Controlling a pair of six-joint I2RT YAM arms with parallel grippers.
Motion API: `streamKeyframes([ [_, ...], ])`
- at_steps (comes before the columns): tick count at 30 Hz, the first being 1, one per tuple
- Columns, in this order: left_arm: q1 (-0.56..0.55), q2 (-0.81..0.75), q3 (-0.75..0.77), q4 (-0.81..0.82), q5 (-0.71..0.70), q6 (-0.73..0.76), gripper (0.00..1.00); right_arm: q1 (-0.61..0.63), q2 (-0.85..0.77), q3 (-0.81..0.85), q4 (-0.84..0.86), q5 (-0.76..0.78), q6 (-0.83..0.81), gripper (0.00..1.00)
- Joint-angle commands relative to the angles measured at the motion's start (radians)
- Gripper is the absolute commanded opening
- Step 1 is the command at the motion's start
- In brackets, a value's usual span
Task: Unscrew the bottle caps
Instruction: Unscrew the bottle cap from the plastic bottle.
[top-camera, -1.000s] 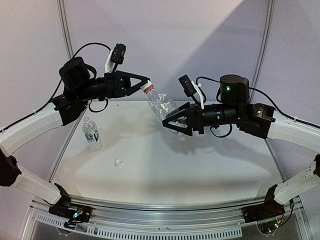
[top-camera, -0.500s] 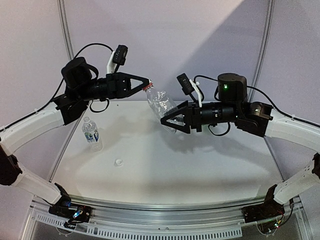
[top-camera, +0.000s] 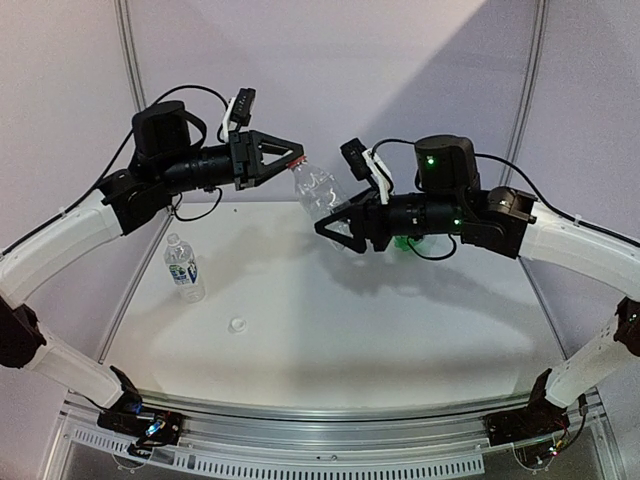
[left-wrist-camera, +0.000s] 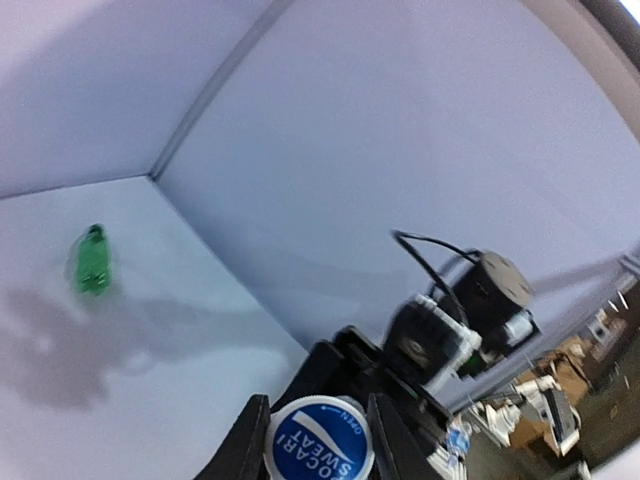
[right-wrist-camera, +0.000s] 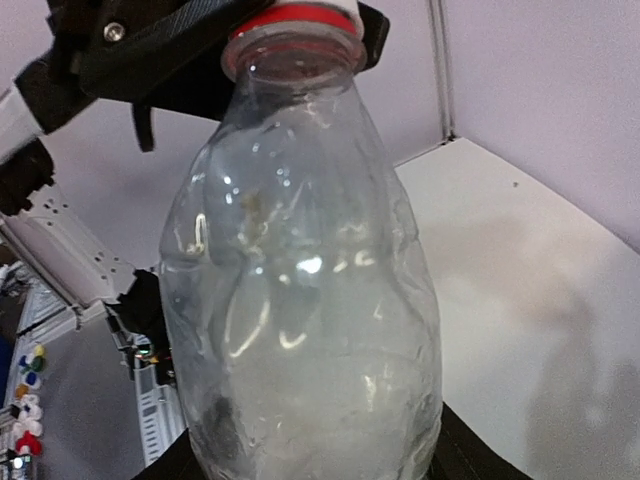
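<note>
Held up in the air above the table is a clear unlabelled bottle (top-camera: 320, 195), tilted with its neck to the upper left. My right gripper (top-camera: 337, 226) is shut on its lower body (right-wrist-camera: 305, 290), and only the tips of its dark fingers show at the bottom of the right wrist view. The bottle's white cap (right-wrist-camera: 300, 10) sits on the neck above a red ring. My left gripper (top-camera: 297, 157) is shut on that cap, whose blue printed top (left-wrist-camera: 320, 440) fills the space between the two fingers (left-wrist-camera: 243, 445).
A labelled clear bottle (top-camera: 184, 268) stands upright at the table's left. A loose white cap (top-camera: 237, 325) lies in front of it. A green bottle (left-wrist-camera: 92, 262) stands at the back right, mostly hidden behind my right arm in the top view.
My left gripper has shut on the cap. Both arms have moved a little with the bottle, which has shifted slightly and keeps about the same tilt.
</note>
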Motion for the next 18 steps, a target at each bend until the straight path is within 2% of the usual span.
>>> streamKeyframes([
  [1, -0.061, 0.042, 0.068, -0.218, -0.204, -0.056, 0.0, 0.042, 0.058, 0.052, -0.107, 0.279, -0.127, 0.0],
  [7, -0.076, 0.04, 0.064, -0.279, -0.256, -0.139, 0.01, 0.078, 0.061, 0.02, -0.085, 0.393, -0.177, 0.0],
  [11, -0.077, 0.011, 0.033, -0.267, -0.272, -0.14, 0.08, 0.079, 0.02, -0.035, -0.039, 0.385, -0.172, 0.0],
  [13, -0.077, -0.01, 0.002, -0.236, -0.271, -0.136, 0.18, 0.079, -0.006, -0.056, -0.035, 0.368, -0.18, 0.0],
  [18, -0.077, -0.056, -0.074, -0.155, -0.25, -0.187, 0.61, 0.079, -0.048, -0.079, -0.043, 0.343, -0.163, 0.0],
])
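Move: The left fingers already grip the plastic bottle's cap, right at the hand point; the bottle's middle lies about 6 cm back, 4 cm right and 6 cm below that hand. From the right hand, which holds the bottle's body, the cap is some 8 cm ahead, 5 cm left and 8 cm up. The loose cap on the table lies roughly 5 cm back and 17 cm left of the left hand, some 42 cm below. Both hands lower the held bottle about 5 cm, tilting some 20 degrees, then the left fingers open around its cap. ##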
